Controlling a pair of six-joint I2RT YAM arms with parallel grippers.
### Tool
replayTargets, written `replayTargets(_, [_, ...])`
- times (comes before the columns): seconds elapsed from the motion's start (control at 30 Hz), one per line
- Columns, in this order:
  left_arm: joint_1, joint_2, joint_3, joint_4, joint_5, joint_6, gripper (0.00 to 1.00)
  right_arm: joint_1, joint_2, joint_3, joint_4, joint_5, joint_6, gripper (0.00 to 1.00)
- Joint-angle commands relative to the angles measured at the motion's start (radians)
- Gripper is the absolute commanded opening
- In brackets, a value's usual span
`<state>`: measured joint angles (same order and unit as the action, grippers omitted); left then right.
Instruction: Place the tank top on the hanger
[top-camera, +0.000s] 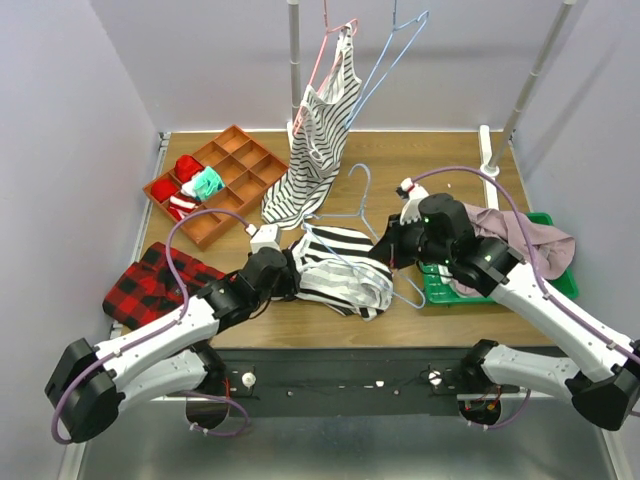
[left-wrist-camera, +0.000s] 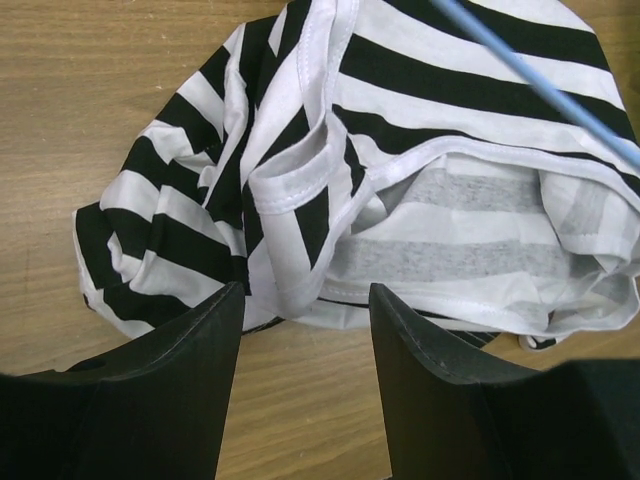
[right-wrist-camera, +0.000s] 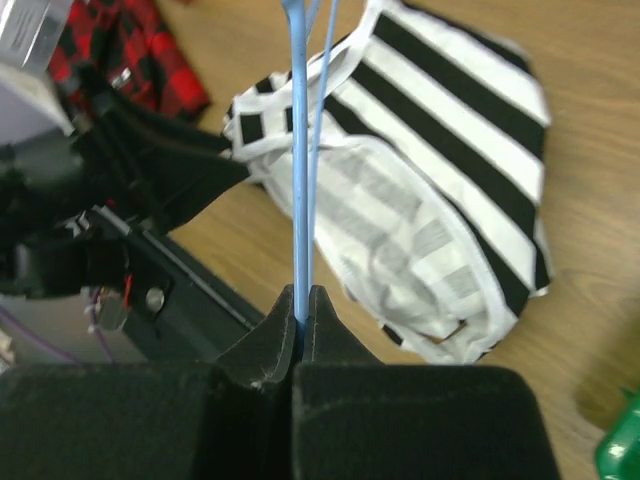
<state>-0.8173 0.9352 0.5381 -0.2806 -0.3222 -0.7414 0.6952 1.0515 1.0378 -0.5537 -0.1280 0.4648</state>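
Observation:
The tank top (top-camera: 340, 268), with bold black-and-white stripes, lies crumpled on the table in front of the arms. The light-blue wire hanger (top-camera: 362, 205) is held up above it, hook pointing away. My right gripper (top-camera: 396, 246) is shut on the hanger's wire at the tank top's right edge; in the right wrist view the fingers (right-wrist-camera: 303, 300) pinch the blue wire (right-wrist-camera: 299, 190) above the tank top (right-wrist-camera: 440, 170). My left gripper (top-camera: 292, 272) is open at the cloth's left edge. In its wrist view the left gripper (left-wrist-camera: 305, 300) has bare wood between its fingers, with a white strap of the tank top (left-wrist-camera: 400, 150) just past the tips.
A brown compartment tray (top-camera: 240, 132) with red and teal items sits back left. A red plaid cloth (top-camera: 150, 282) lies at the left. A green basket (top-camera: 565, 287) holds a mauve garment (top-camera: 525, 240) at the right. A finer-striped top (top-camera: 318, 140) hangs on a pink hanger beside another blue hanger (top-camera: 400, 50).

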Motion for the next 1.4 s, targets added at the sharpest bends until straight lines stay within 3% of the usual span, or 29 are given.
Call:
replayTargets(0.0, [0.013,0.056,0.019,0.098,-0.071,-0.012,0.61,0.075,-0.042,-0.013,-0.011,-0.005,0.04,0.01])
replayTargets(0.07, [0.021,0.091,0.039,0.112,-0.08,-0.006,0.59,0.087,-0.053,-0.018,-0.021,-0.018,0.035,0.01])
replayTargets(0.17, [0.05,0.135,0.059,0.138,-0.066,0.002,0.45,0.092,-0.068,-0.022,-0.049,-0.051,0.02,0.01])
replayTargets(0.23, [0.072,0.155,0.071,0.147,-0.055,0.005,0.28,0.092,-0.077,-0.007,-0.097,-0.038,0.0,0.01])
replayTargets(0.33, [0.098,0.157,0.083,0.161,-0.054,0.002,0.16,0.092,-0.09,0.008,-0.15,-0.035,-0.014,0.01])
replayTargets(0.67, [0.184,0.22,0.18,0.153,0.006,-0.021,0.12,0.09,-0.143,-0.013,-0.186,-0.088,-0.026,0.01])
replayTargets(0.9, [0.198,0.238,0.209,0.15,0.021,-0.035,0.11,0.09,-0.131,-0.033,-0.181,-0.104,-0.037,0.01])
replayTargets(1.17, [0.224,0.251,0.212,0.143,0.038,-0.042,0.12,0.09,-0.154,0.054,-0.25,-0.045,-0.061,0.01])
replayTargets(1.37, [0.23,0.252,0.227,0.141,0.052,-0.05,0.12,0.09,-0.15,0.044,-0.249,-0.11,-0.064,0.01])
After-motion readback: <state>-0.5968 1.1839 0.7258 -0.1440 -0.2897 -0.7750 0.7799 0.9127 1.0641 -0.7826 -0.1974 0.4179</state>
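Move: Just ahead of the open left fingers, about 3 cm out and barely 1 cm below, is the tank top's raised strap fold; the tank top's body lies some 9 cm to the hand's right. The hanger's left end is about 12 cm ahead, 3 cm right and a little above, and the hanging top's hem 17 cm straight ahead near table height. From the right hand, holding the hanger, the strap fold is roughly 18 cm left, 3 cm ahead and 14 cm below. Reaching forward and slightly down, the left hand shuts its fingers on the strap fold, then carries it on forward and up towards the hanger's left end, about 9 cm forward in all and 4 cm up from its lowest point, turning some 10 degrees counter-clockwise. The right hand keeps its pinch on the hanger and draws it back about 7 cm over the tank top, nearly level, with a similar counter-clockwise turn. ##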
